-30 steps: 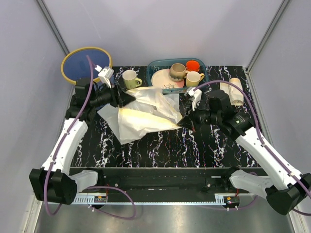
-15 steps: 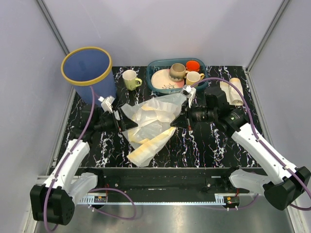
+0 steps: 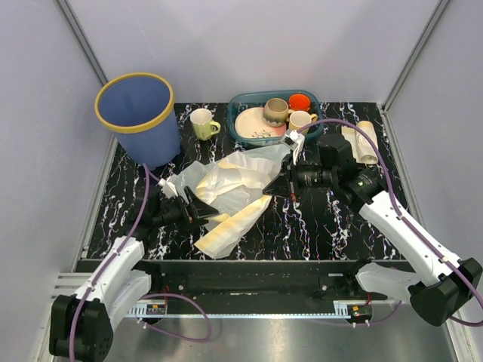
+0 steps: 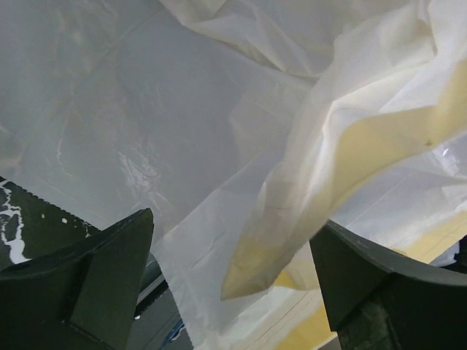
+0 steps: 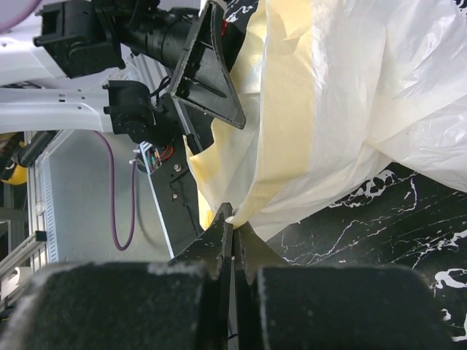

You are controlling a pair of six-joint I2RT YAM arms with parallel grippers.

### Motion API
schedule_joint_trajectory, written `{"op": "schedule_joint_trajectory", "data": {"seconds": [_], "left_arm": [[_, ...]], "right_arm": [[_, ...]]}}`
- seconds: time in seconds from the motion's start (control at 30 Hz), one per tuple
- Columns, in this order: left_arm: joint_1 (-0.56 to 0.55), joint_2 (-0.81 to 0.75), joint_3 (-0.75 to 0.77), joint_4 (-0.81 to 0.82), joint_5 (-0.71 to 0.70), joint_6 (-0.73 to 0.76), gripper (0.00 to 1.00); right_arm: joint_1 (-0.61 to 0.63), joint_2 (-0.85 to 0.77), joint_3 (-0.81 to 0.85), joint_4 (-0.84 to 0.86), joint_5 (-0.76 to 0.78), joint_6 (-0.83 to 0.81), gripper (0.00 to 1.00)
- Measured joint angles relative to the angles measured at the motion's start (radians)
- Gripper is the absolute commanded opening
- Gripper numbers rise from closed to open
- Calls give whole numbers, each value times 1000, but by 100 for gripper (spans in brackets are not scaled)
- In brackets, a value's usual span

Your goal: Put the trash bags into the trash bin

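The trash bags [image 3: 226,179] lie as a crumpled cream-white heap of film in the middle of the table, one long yellowish fold trailing toward the near edge. My right gripper [image 3: 266,193] is shut on the heap's right edge, its jaws pinching the film [image 5: 232,217]. My left gripper [image 3: 209,213] is open at the heap's near-left side. The film [image 4: 241,168] fills its view beyond its spread fingers [image 4: 87,281], which are not closed on it. The trash bin [image 3: 137,121], blue with a yellow rim, stands upright at the far left corner, apart from both grippers.
A teal basket [image 3: 240,102] with a plate and several mugs sits at the far middle. A yellow-green mug [image 3: 202,123] stands between it and the bin. A pale roll [image 3: 362,142] lies far right. Grey walls close in the table.
My left gripper has opened, let go of the bags and drawn back toward the near edge. The bags, stretched between both grippers before, have slumped onto the table. The right grip holds.
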Motion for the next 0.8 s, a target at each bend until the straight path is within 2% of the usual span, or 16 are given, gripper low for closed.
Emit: {"op": "schedule_joint_trajectory", "data": {"seconds": [0.23,0.33,0.37,0.43,0.47,0.53,0.63,0.7,0.8], "left_arm": [[-43,57,-42,133,1,-142,86],[-66,98,-44,198,0,-193,71],[-74,110,-44,219,0,-204,51],[-87,133,-44,256,-3,-234,25],[-91,141,-43,269,-5,-243,1],[-81,159,-39,296,-5,-254,0],[2,195,24,245,18,-196,0],[73,227,154,108,35,-84,0],[122,273,459,-163,41,192,0]], "right_arm": [[8,12,0,34,-3,26,0],[18,17,0,41,-2,34,0],[19,19,0,41,-1,36,0],[23,22,0,41,3,39,0],[23,24,0,41,7,41,0],[23,26,0,38,27,44,0],[3,29,23,-15,99,43,0],[-53,37,59,-77,161,40,0],[-196,57,128,-158,254,19,0]]}}
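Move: The bag's loose yellow hem lies between the left hand's open fingers, about 3 cm to the right and 1 cm ahead, at its height. The trash bin stands some 25 cm ahead and 18 cm left of that hand, the green mug about 30 cm ahead, 2 cm left and 10 cm lower. From the right hand, already pinching the bag, the hem is roughly 14 cm left, level fore and aft, 15 cm below; the tray is some 32 cm ahead, 3 cm right and 25 cm lower. Rightward first, the left hand eases its open fingers about 3 cm farther over the hem and closes them, pinching it; then it sweeps up and forward, some 9 cm up, drawing left as well. The right hand, nearly still until then, keeps its pinch and swings about 8 cm forward and as far right, turning some 25 degrees clockwise, away from the left hand. ##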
